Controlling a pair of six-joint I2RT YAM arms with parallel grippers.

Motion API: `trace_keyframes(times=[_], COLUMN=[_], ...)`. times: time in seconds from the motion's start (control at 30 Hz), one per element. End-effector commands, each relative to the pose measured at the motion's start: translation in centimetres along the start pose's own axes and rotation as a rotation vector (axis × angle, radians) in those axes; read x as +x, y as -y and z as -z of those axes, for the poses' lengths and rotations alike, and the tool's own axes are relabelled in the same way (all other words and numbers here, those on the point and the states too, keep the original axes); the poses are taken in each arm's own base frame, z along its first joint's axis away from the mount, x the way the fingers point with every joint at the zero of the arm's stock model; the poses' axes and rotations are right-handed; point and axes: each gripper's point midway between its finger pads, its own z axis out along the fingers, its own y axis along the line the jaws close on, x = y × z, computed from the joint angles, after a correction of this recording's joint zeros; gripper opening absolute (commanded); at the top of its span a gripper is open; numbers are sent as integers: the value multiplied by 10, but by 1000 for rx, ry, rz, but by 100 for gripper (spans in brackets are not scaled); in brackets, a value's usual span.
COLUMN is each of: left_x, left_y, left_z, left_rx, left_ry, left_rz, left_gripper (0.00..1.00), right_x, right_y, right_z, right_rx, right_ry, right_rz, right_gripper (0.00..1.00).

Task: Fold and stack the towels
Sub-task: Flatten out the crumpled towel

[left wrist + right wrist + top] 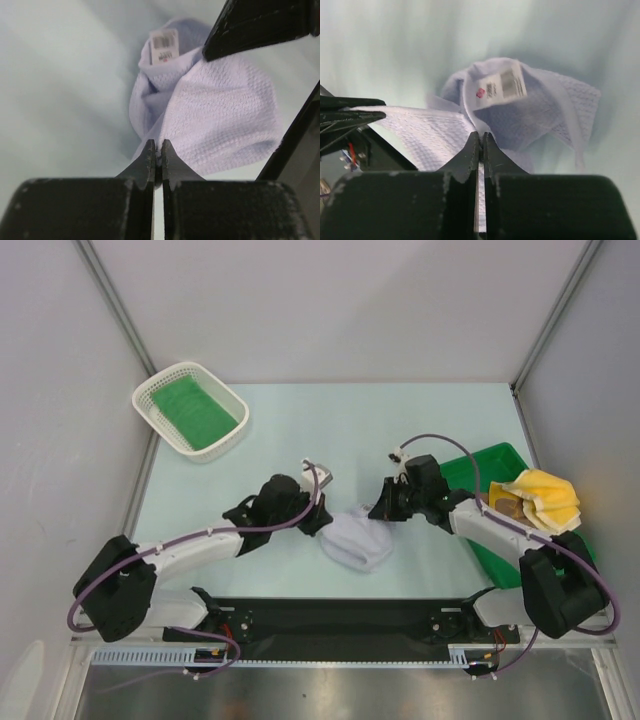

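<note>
A crumpled white towel (358, 540) lies on the table between my two arms. My left gripper (323, 520) is at its left edge and my right gripper (381, 510) at its upper right. In the left wrist view the left gripper (157, 146) is shut on a fold of the white towel (220, 120). In the right wrist view the right gripper (481, 136) is shut on the white towel (550, 110) just below its sewn label (500, 87). A green towel (195, 410) lies in the basket. A yellow towel (547, 498) sits on a brown towel (507, 506) at the right.
The white mesh basket (150, 412) stands at the back left. A green plastic tray (480, 465) sits at the right edge under the yellow and brown towels. Walls close in the table on the left, back and right.
</note>
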Motion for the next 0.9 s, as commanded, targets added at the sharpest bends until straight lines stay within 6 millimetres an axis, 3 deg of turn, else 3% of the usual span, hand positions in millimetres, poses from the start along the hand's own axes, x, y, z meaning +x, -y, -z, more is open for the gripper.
trace_keyframes(times=[0.0, 0.03, 0.1, 0.13, 0.2, 0.23, 0.37, 0.43, 0.57, 0.7, 0.87], left_x=[-88, -129, -148, -175, -187, -202, -211, -212, -204, -191, -176], left_y=[8, 14, 14, 20, 20, 23, 19, 16, 13, 18, 20], left_z=[3, 10, 14, 19, 23, 28, 36, 39, 42, 43, 38], left_rx=[-17, -18, -24, -19, -34, -37, -64, -74, -82, -45, -14], left_ry=[126, 191, 178, 218, 212, 235, 225, 225, 193, 160, 128], left_rz=[-113, -135, -149, -165, -184, -195, -222, -219, -205, -201, -193], left_gripper=[0, 0, 0, 0, 0, 0, 0, 0, 0, 0, 0], right_x=[-60, -85, -97, -107, -115, -119, -135, -138, -131, -103, -95], right_y=[-30, -38, -37, -39, -50, -54, -56, -53, -45, -35, -30], right_z=[30, 49, 69, 79, 101, 109, 143, 148, 142, 127, 132], right_rx=[-32, -3, 43, 58, 34, 29, 84, 100, 116, 108, 122], right_ry=[143, 228, 274, 310, 369, 393, 505, 519, 475, 385, 387], right_rz=[54, 66, 48, 45, 55, 59, 67, 66, 43, 19, 13], right_gripper=[0, 0, 0, 0, 0, 0, 0, 0, 0, 0, 0])
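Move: Both hands already pinch the crumpled lavender towel low over the table, its bunched middle about 9 cm to the left hand's right, 2 cm nearer the base and 4 cm below. From the right hand that middle is some 4 cm left, 4 cm back and 3 cm below. The green box's middle is level with the right hand, 33 cm to its right; the white basket is 30 cm left and 29 cm ahead of the left hand. Keeping their pinches on two places of the towel, both hands whip it up off the table by some 20 cm, then sink about 5 cm again. The left also goes forward roughly 6 cm net, the right edges towards the green box; both tip their fingers up 20 to 25 degrees and partly back, the right also turning clockwise. ##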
